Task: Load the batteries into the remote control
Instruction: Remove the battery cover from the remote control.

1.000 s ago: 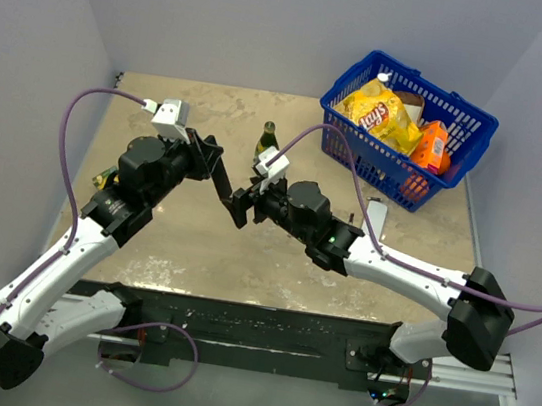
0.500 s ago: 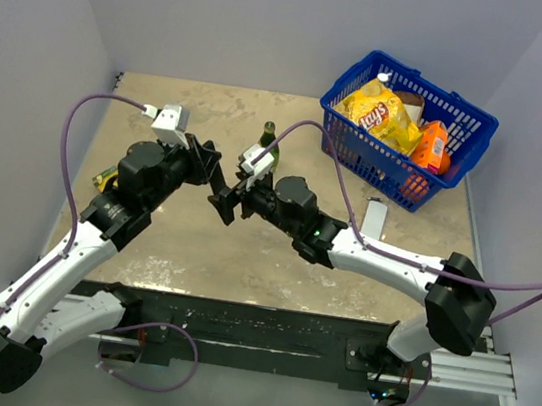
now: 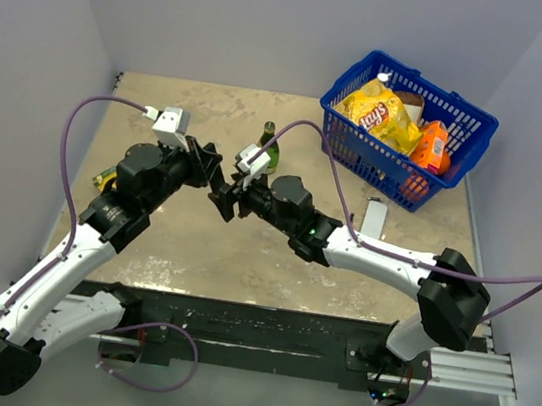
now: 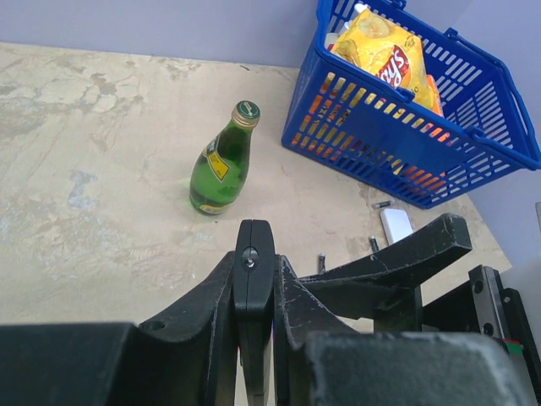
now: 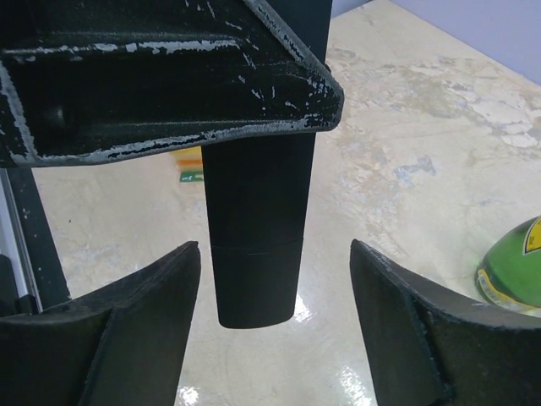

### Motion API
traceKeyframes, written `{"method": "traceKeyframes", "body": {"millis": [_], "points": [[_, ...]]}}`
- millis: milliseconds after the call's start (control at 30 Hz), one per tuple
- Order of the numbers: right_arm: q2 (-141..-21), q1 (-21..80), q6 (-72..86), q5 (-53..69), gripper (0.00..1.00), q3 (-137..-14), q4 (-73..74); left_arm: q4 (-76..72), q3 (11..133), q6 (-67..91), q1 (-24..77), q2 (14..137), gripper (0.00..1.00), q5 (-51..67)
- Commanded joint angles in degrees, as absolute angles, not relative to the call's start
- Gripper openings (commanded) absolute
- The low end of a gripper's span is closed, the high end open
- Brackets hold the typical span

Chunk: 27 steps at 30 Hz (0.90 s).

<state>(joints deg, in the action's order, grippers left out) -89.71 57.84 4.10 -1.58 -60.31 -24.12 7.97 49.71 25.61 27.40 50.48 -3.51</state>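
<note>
My left gripper (image 4: 255, 262) is shut on the black remote control (image 4: 254, 283) and holds it above the table; the top view shows this gripper (image 3: 209, 176) at centre-left with the remote (image 3: 221, 199) slanting down from it. My right gripper (image 5: 275, 254) is open, and the remote's lower end (image 5: 254, 254) hangs between its fingers without touching them. In the top view this gripper (image 3: 230, 200) sits right at the remote. Small dark-and-silvery batteries (image 4: 321, 263) (image 4: 373, 244) lie on the table near the white device (image 4: 396, 224).
A green bottle (image 3: 270, 144) stands just behind the grippers and also shows in the left wrist view (image 4: 221, 162). A blue basket (image 3: 462, 114) with snack bags is at the back right. The white device (image 3: 374, 218) lies right of centre. A small yellow-green item (image 3: 105, 178) lies at the left.
My right gripper has moved left to the remote, so its open fingers now stand on either side of the remote's lower end. My left gripper stayed almost in place, still holding the remote.
</note>
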Motion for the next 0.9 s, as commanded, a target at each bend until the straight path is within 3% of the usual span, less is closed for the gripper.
{"method": "traceKeyframes", "body": {"millis": [0,333,867], "points": [[-89.82,58.1,4.13,-1.5,0.7,-61.61,-26.63,5.19,49.31,23.99,27.16,49.48,0.0,-1.76],[-89.91,58.1,3.96,-0.27,0.36,-59.77,-26.81,5.19,49.75,24.26,26.72,49.92,0.0,-2.2],[-93.78,58.18,2.37,5.18,0.17,-52.92,-19.78,2.81,51.5,25.14,22.15,49.31,0.0,-7.47]]}}
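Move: The battery cover, at the low end of the remote the left hand holds, sits between the right hand's open fingers, about 1 cm left of and 1 cm below their midpoint. From the left hand it lies some 5 cm back, 3 cm right and 7 cm lower. The green bottle is roughly 25 cm ahead of the right hand, 8 cm right and 14 cm down; the nearest battery is about 11 cm ahead, 18 cm right and 23 cm down. Nearly in place at first, the right hand closes its fingers from both sides and begins to pinch the remote's edges at the cover seam, grip effort rising as they stop on it. It then eases some 2 cm down, with a little back and left, while the left hand keeps its grip and sinks about 1 cm, also drifting 1 cm left. ##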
